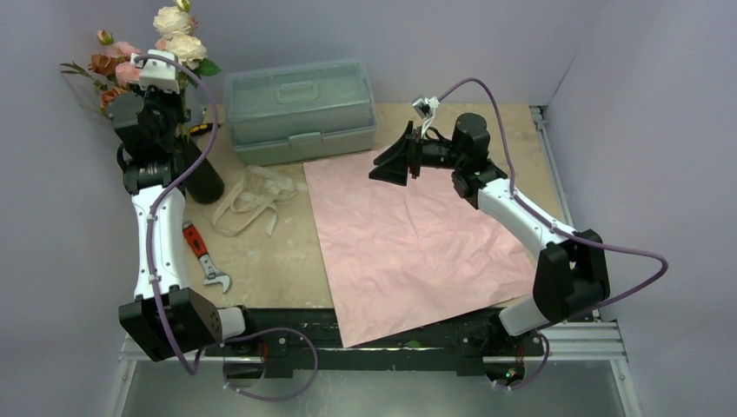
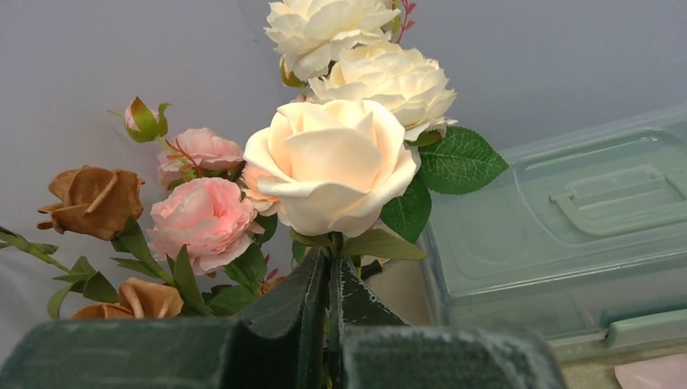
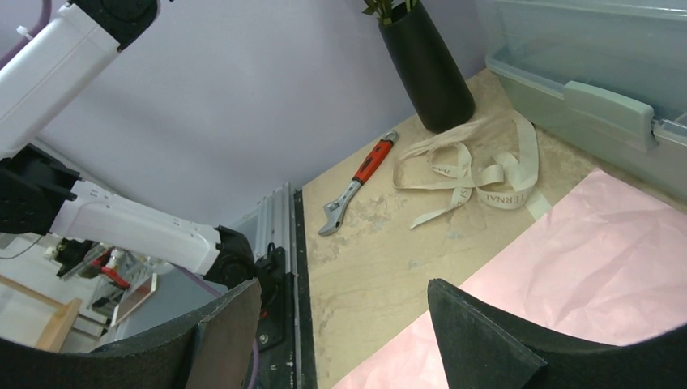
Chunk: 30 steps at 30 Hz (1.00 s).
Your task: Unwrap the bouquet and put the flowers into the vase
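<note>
My left gripper (image 2: 334,263) is shut on the thin green stem just under a cream rose (image 2: 332,162). Around it are more of the flowers (image 1: 174,39): white, pink and orange-brown roses with green leaves, at the far left against the wall. The black vase (image 3: 425,69) stands below them with green stems in its mouth; in the top view the vase (image 1: 205,178) is partly hidden by the left arm. The bouquet's pink paper (image 1: 408,234) lies unfolded and flat mid-table. My right gripper (image 3: 339,288) hovers open over its far-left corner, holding nothing.
A loose beige ribbon (image 1: 252,195) lies between vase and paper. The pale green toolbox (image 1: 300,109) stands at the back. A red-handled wrench (image 1: 204,256) lies beside the left arm. Walls close in at the back and both sides.
</note>
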Available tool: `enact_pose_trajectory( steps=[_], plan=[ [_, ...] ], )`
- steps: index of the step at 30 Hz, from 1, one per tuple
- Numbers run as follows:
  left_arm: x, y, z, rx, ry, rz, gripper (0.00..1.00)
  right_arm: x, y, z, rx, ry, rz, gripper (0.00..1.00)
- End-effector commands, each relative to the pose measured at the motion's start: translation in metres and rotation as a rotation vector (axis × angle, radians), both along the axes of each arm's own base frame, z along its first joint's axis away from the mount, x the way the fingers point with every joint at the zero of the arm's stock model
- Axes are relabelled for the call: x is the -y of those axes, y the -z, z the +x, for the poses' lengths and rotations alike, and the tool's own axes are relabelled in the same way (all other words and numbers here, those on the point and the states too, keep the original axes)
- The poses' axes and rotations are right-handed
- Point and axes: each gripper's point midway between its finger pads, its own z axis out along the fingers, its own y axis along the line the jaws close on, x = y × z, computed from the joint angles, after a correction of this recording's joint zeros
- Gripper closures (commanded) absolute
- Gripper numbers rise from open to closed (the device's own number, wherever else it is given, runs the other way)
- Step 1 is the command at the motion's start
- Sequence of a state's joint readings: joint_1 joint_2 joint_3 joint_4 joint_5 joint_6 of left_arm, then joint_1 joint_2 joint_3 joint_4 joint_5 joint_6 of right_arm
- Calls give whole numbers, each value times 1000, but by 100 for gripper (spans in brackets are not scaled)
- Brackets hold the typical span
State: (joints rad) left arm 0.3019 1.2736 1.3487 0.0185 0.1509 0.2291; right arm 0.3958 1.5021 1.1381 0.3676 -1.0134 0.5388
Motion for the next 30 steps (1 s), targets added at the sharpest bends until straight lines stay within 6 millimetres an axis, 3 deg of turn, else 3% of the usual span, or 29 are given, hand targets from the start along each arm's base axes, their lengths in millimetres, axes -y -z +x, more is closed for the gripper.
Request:
enact_pose_trajectory(
  steps=[1,8,14,21,30],
  plan=[
    [-5,-1,8,48,66,30,100,4,-12,-3,41,-8,21,21],
    [-20,35,21,0,133,-33,100,8,-7,0,16,-3,13,21],
    [-20,76,32,-69,188,-75,100,8,-2,2,1,-1,7,21],
    [-40,114,40,-137,130,-79,100,7,-2,6,-3,2,3,20],
    [-65,130,30,-170,39,-107,100,7,1,10,-15,9,-4,20]
  ],
)
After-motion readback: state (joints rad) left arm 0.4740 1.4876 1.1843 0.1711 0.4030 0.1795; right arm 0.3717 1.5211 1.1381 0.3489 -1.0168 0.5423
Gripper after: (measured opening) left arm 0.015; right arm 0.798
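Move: The left hand already grips the cream rose's stem just under its head, high above the vase. The vase is nearly straight below, about 5 cm left, its middle some 30 cm down. The tall cream flowers in it stand about 12 cm ahead of the hand; the ribbon lies 9 cm right, 4 cm back and 42 cm down, the plastic box some 24 cm right and 15 cm ahead. The vase is about 50 cm left and 10 cm ahead of the right hand. The left hand, fingers shut on the rose's stem throughout, sinks about 14 cm towards the vase, bringing the stem down beside those already standing there, while it works some 5 cm to the left and around 4 cm forward. On the way its fingertips tip down roughly 10 degrees and the hand turns slightly clockwise, the leftward part coming early and again near the end, so that the rose head comes in low beside the brown roses and below the pink and cream flowers. ##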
